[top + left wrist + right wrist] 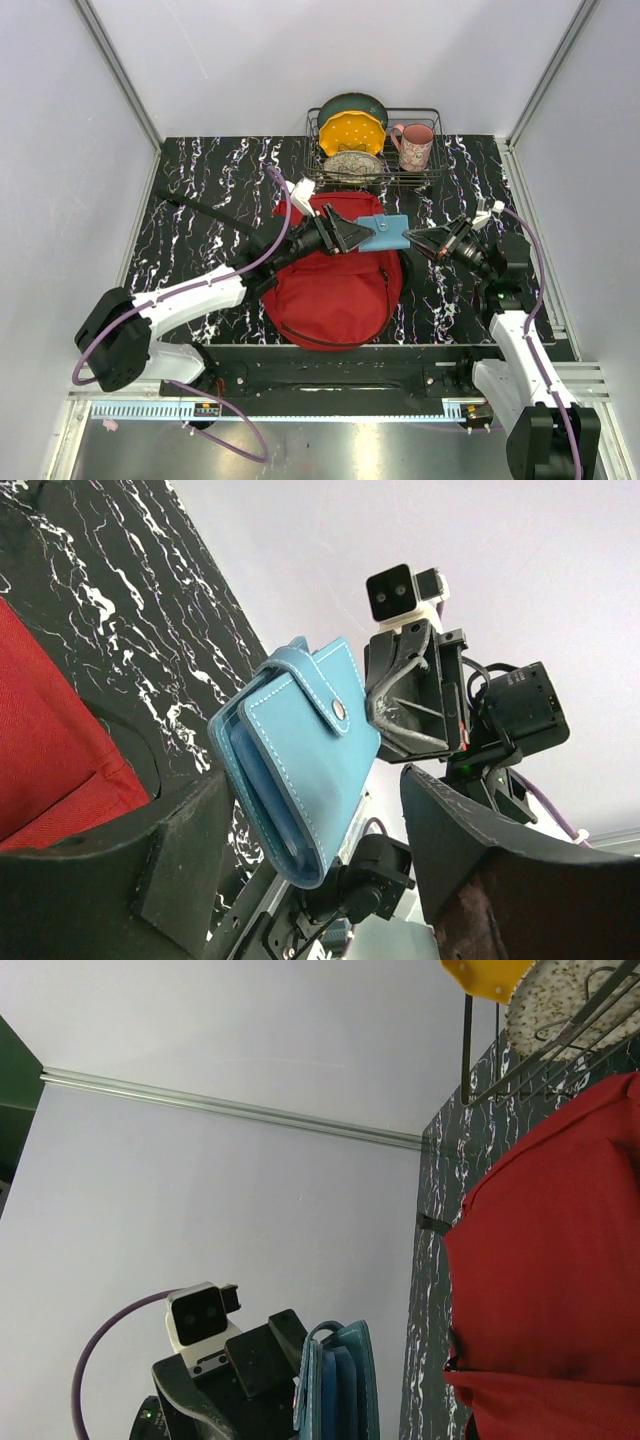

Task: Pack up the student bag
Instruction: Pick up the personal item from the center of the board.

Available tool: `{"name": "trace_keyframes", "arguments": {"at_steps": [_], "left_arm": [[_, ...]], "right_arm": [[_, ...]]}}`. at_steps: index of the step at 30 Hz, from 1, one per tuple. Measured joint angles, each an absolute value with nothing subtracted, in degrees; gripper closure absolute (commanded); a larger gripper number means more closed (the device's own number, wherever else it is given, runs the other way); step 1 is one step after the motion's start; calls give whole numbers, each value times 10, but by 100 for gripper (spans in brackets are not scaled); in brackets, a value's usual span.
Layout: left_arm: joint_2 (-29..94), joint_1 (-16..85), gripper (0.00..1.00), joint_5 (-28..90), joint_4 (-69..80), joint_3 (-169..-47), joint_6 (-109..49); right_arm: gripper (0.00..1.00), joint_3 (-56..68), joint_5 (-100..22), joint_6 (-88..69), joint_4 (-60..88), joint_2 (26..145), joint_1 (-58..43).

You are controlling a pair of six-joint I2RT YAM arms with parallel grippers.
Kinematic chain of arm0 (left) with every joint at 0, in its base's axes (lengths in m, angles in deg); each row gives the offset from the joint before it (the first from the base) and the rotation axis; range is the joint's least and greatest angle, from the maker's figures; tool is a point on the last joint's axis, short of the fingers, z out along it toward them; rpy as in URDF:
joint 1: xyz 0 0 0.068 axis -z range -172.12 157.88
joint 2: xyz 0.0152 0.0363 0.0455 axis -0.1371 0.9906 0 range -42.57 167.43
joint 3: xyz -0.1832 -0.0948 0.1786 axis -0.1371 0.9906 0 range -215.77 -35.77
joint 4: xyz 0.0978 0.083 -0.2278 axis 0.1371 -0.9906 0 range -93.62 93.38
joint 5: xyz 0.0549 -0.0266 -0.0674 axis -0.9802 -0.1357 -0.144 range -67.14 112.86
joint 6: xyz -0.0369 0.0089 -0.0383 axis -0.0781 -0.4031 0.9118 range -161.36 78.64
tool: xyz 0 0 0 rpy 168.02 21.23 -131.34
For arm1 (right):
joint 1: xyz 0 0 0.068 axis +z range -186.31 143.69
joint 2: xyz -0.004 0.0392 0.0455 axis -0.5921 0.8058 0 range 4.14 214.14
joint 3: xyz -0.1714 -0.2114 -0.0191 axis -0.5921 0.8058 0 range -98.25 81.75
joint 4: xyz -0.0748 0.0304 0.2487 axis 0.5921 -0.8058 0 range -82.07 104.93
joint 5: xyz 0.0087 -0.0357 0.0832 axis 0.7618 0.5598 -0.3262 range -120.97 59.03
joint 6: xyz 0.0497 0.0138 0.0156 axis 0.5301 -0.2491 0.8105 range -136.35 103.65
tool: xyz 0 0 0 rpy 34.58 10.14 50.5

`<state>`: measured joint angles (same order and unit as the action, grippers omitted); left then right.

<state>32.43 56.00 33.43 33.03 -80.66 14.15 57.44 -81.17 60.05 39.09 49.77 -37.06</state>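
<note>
The red student bag (335, 290) lies flat at the middle of the black marbled table; it also shows in the left wrist view (50, 740) and the right wrist view (550, 1240). A blue wallet (385, 232) hangs in the air over the bag's upper right part. My right gripper (413, 238) is shut on the blue wallet's right edge. My left gripper (362, 236) stands open around its left end. From the left wrist the blue wallet (300, 760) sits between the two fingers with a gap on the right side. The right wrist view has the blue wallet (340, 1385) edge-on.
A wire dish rack (437, 112) stands at the back with a green bowl (352, 104), a yellow plate (351, 132), a speckled plate (353, 165) and a pink mug (415, 145). A black strap (200, 210) trails left from the bag. White walls close in three sides.
</note>
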Motion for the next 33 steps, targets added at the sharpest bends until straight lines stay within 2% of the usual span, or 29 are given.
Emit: {"name": "trace_keyframes", "arguments": {"at_steps": [7, 8, 10, 11, 15, 19, 20, 23, 24, 26, 27, 33], "left_arm": [[348, 560, 46, 354, 346, -818, 146], [352, 560, 53, 359, 349, -819, 147], [358, 560, 59, 367, 350, -819, 150], [360, 560, 68, 370, 350, -819, 150], [360, 560, 85, 378, 350, -822, 150], [364, 559, 95, 388, 337, -840, 140], [364, 559, 99, 389, 334, -842, 139], [364, 559, 100, 393, 330, -843, 133], [364, 559, 100, 395, 328, -843, 130], [364, 559, 100, 398, 324, -843, 125], [364, 559, 100, 399, 323, -843, 122], [363, 560, 100, 409, 297, -843, 94]], "right_arm": [[100, 579, -812, 603, 391, 497, -371], [100, 579, -812, 603, 391, 497, -371], [100, 579, -815, 604, 391, 497, -371], [100, 579, -816, 605, 390, 496, -371], [100, 579, -816, 604, 386, 492, -371], [100, 579, -812, 600, 385, 491, -372], [92, 579, -812, 599, 385, 491, -372], [84, 579, -812, 592, 371, 490, -372], [70, 579, -812, 589, 365, 489, -372], [57, 579, -813, 579, 347, 484, -372], [47, 579, -814, 578, 341, 482, -372], [24, 577, -816, 562, 312, 467, -370]]}}
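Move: The personal item, a blue wallet, is held in the air by the right hand, its middle about 4 cm to the right of the open left hand, roughly level in height and reach; from the right hand it lies some 5 cm to the left, also level. From the left hand, the red bag's middle is about 6 cm left, level in reach and 20 cm below; the dish rack is some 26 cm ahead, 4 cm right and 17 cm below. The left hand eases about 2 cm right and pinches the personal item before the right fingers open and release. ##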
